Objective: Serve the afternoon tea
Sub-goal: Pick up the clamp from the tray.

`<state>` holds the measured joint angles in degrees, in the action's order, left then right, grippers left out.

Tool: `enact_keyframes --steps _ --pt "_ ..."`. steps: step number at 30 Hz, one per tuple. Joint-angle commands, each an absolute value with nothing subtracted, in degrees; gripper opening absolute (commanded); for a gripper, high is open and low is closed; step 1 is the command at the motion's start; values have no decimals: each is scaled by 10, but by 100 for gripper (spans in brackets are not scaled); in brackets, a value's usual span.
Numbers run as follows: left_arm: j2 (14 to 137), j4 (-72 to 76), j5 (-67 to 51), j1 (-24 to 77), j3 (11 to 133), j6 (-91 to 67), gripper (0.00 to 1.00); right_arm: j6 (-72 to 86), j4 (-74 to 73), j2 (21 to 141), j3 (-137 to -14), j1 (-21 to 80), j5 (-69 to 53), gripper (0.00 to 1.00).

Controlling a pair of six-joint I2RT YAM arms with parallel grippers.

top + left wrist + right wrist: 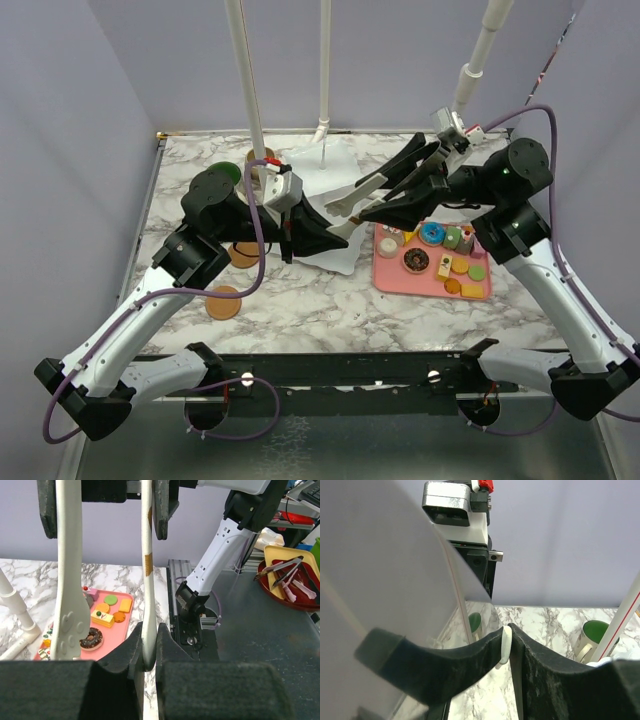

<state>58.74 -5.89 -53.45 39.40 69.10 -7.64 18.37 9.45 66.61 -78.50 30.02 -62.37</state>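
The white tiered stand [335, 170] stands at the table's middle, and the two arms of the white tongs show in the left wrist view. My left gripper [333, 236] [148, 655] is shut on the tip of one arm of the tongs. My right gripper [346, 207] [506, 647] comes from the other side and holds the tongs. The other arm of the tongs shows at the left of that view. Toy pastries [432, 235] lie on the pink tray [425, 285]. The green-lined mug [228, 172] [594, 635] and the beige mug [262, 160] stand at the back left.
Two round brown coasters [222, 302] [243, 254] lie on the marble near the left arm. White poles [245, 80] [325, 70] [480, 50] rise at the back. The pink tray [75, 655] with a chocolate donut [91, 639] lies to the right of the stand.
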Motion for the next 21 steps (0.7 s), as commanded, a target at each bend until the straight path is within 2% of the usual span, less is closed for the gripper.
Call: enact_keyframes --steps 1,3,4,6,8,11,12,21 --pt "579 -71 -513 395 713 -60 13 172 112 642 -762 300 -565 57" --pt "579 -78 -495 395 717 -53 19 165 114 631 -748 300 -546 57" --pt "578 -82 -484 395 720 -48 26 161 115 626 -739 300 -537 57" --pt "576 -89 -466 396 725 -42 46 150 115 612 -722 300 -519 57" --pt "573 -95 -455 395 728 -39 61 139 116 598 -705 300 -497 57" --pt "570 -105 -449 395 729 -36 93 126 114 579 -682 300 -462 58" --pt "569 -111 -444 395 730 -32 98 122 114 573 -673 300 -447 58" --pt "546 -170 -317 396 758 23 99 61 73 501 -563 299 -261 61"
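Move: The left fingers, pointing right, still pinch the tip of the clamp's spotted leg; the clamp's middle is about 8 cm to their right, 4 farther out and 5 higher. The pink tray's middle lies from the right hand some 11 cm ahead, 17 to its right and 45 below, and from the left hand 15 ahead, 24 right and 39 below. From the right hand, the chocolate donut is 11 cm ahead, 14 right; the white bun 14 ahead, 7 right, both about 44 below. The left fingers spread wide and let go of the spotted leg's tip, the hand easing about 3 cm forward, a little left and up. The right hand keeps its hold on the clamp and, gathering speed, takes it down, forward and to the right, about 7 cm in all, towards the tray, swinging some 25 degrees clockwise. ##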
